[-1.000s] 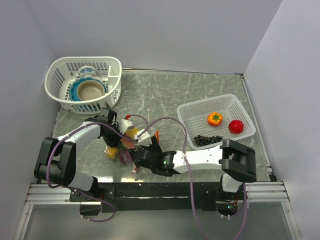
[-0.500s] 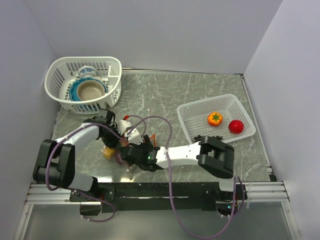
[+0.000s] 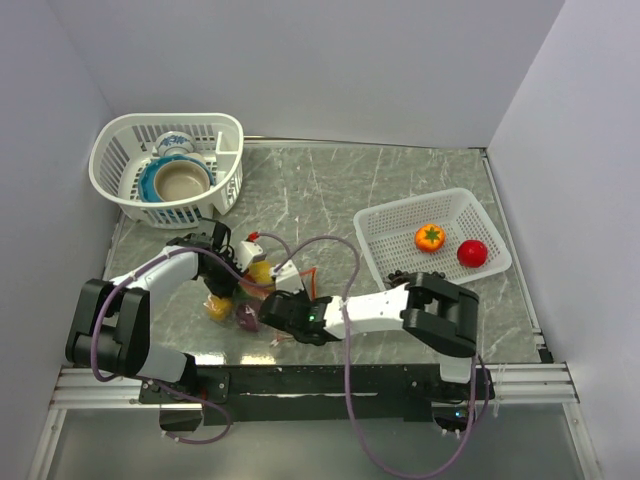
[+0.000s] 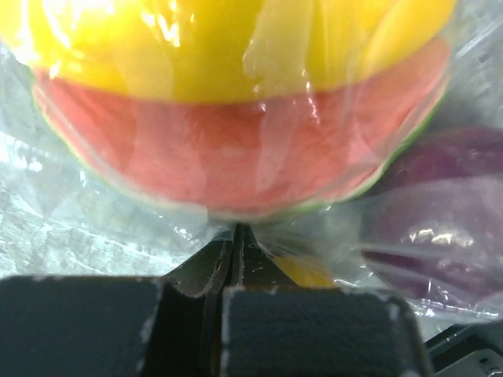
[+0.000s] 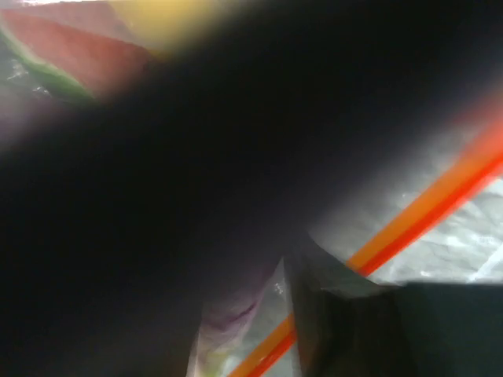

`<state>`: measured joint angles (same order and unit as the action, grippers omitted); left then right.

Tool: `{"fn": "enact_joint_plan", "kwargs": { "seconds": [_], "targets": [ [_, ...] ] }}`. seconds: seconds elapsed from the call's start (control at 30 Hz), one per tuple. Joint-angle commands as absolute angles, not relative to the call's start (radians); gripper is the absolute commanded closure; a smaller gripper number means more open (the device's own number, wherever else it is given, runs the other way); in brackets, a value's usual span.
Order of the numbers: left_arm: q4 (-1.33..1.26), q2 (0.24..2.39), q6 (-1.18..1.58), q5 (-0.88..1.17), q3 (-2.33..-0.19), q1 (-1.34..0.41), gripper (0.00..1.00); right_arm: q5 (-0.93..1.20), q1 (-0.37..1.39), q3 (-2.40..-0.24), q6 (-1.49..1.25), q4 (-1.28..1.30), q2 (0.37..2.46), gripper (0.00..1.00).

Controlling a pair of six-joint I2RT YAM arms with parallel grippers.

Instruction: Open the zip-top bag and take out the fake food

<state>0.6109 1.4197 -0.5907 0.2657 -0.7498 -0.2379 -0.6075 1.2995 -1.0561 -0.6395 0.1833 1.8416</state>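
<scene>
The zip-top bag [image 3: 250, 297] lies at the table's front left, with yellow fruit [image 3: 218, 307] and a purple eggplant [image 3: 245, 318] in it. My left gripper [image 3: 238, 283] is shut on a fold of its clear plastic [image 4: 236, 232], under a red watermelon slice [image 4: 236, 157] and a yellow fruit [image 4: 220, 47]. My right gripper [image 3: 264, 312] is at the bag's mouth beside the orange zip strip [image 5: 424, 208]. Its jaws stand narrowly apart with the eggplant [image 5: 244, 306] between them. Its left finger is a dark blur.
A white basket [image 3: 400, 208] at the right holds an orange fruit [image 3: 430, 237], a red tomato [image 3: 472, 252] and dark grapes [image 3: 415, 280]. A second white basket [image 3: 120, 135] at the back left holds blue-and-white bowls. The arms' cables loop over the table's front.
My right gripper pushed left into the bag's mouth, then drew back slightly right. The bag and its fruit shifted a little. The left gripper kept its hold.
</scene>
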Motion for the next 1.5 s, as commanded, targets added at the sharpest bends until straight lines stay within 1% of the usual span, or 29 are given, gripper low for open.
{"fn": "enact_joint_plan", "kwargs": {
  "seconds": [0.0,0.03,0.07,0.17,0.43,0.57,0.63,0.73,0.77,0.8,0.83,0.87,0.93,0.97,1.0,1.03,1.07,1.1,1.17,1.23,1.27,1.4,1.43,1.47],
  "targets": [
    [0.635,1.411,-0.603,0.282,-0.750,-0.239,0.99,-0.675,1.295,-1.009,-0.621,0.155,1.665,0.74],
    [0.635,1.411,-0.604,0.279,-0.753,-0.238,0.99,-0.684,1.295,-1.002,-0.611,0.156,1.637,0.79],
    [0.634,1.411,-0.603,0.278,-0.753,-0.238,0.99,-0.690,1.296,-0.985,-0.603,0.155,1.609,0.79],
    [0.630,1.414,-0.606,0.272,-0.750,-0.233,0.99,-0.713,1.296,-0.954,-0.563,0.161,1.459,0.79],
    [0.624,1.420,-0.604,0.272,-0.744,-0.227,0.99,-0.680,1.289,-0.884,-0.586,0.279,1.203,0.79],
    [0.624,1.422,-0.600,0.273,-0.747,-0.226,0.99,-0.627,1.275,-0.790,-0.615,0.282,1.048,0.77],
    [0.624,1.422,-0.598,0.278,-0.750,-0.225,0.99,-0.626,1.273,-0.740,-0.633,0.272,1.003,0.77],
    [0.627,1.414,-0.592,0.278,-0.750,-0.225,0.99,-0.653,1.273,-0.691,-0.669,0.279,0.902,0.78],
    [0.629,1.414,-0.594,0.278,-0.750,-0.225,0.99,-0.708,1.273,-0.684,-0.687,0.291,0.846,0.77],
    [0.633,1.407,-0.594,0.275,-0.750,-0.225,0.99,-0.754,1.272,-0.686,-0.712,0.319,0.825,0.77],
    [0.635,1.402,-0.595,0.276,-0.753,-0.224,0.99,-0.806,1.267,-0.704,-0.748,0.425,0.809,0.76],
    [0.640,1.398,-0.592,0.281,-0.756,-0.224,0.99,-0.860,1.238,-0.716,-0.823,0.481,0.795,0.76],
    [0.666,1.388,-0.589,0.304,-0.784,-0.215,0.99,-0.922,1.183,-0.742,-0.854,0.588,0.793,0.71],
    [0.678,1.384,-0.581,0.330,-0.796,-0.212,0.99,-0.926,1.096,-0.750,-0.879,0.615,0.801,0.71],
    [0.686,1.375,-0.578,0.343,-0.823,-0.207,0.99,-0.934,1.057,-0.756,-0.879,0.627,0.805,0.67],
    [0.696,1.370,-0.574,0.354,-0.837,-0.207,0.99,-0.948,1.020,-0.767,-0.884,0.653,0.810,0.59],
    [0.716,1.364,-0.568,0.366,-0.850,-0.204,0.99,-0.962,0.985,-0.773,-0.893,0.661,0.825,0.50],
    [0.722,1.355,-0.563,0.386,-0.870,-0.204,0.99,-0.971,0.926,-0.781,-0.888,0.666,0.836,0.37],
    [0.742,1.347,-0.561,0.397,-0.882,-0.204,0.99,-0.959,0.875,-0.807,-0.871,0.672,0.879,0.32],
    [0.749,1.336,-0.563,0.397,-0.882,-0.204,0.99,-0.918,0.833,-0.824,-0.833,0.638,0.906,0.06],
    [0.747,1.333,-0.564,0.394,-0.879,-0.204,0.99,-0.902,0.833,-0.830,-0.793,0.626,0.932,0.00],
    [0.738,1.331,-0.571,0.385,-0.854,-0.199,0.99,-0.836,0.896,-0.842,-0.661,0.529,0.982,0.00],
    [0.735,1.333,-0.572,0.384,-0.850,-0.199,0.99,-0.835,0.978,-0.833,-0.631,0.472,0.983,0.00],
    [0.730,1.335,-0.571,0.382,-0.847,-0.198,0.99,-0.831,1.018,-0.827,-0.577,0.445,0.983,0.00]
  ]
}}
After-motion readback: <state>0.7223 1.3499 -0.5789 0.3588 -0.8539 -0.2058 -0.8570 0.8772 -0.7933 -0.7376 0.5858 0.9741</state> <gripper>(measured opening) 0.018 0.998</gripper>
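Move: The right gripper is already shut on the eggplant at the bag. Its target, the middle of the white basket, lies about 33 cm to its right and 13 cm ahead, roughly level. In the basket, the grapes sit some 29 cm right and 6 cm ahead, the orange persimmon 33 cm right and 15 cm ahead, and the tomato 42 cm right and 11 cm ahead. From the left hand, the basket is about 44 cm right and 9 cm ahead. Keep the right grip on the eggplant and lift it about 15 cm nearly straight up, clear of the bag, then sweep right and a little forward, some 25 cm in all, turning clockwise about 40 degrees, and open wide over the basket's left part. Keep the left fingers shut on the bag corner throughout, raising it roughly 4 cm late on. ##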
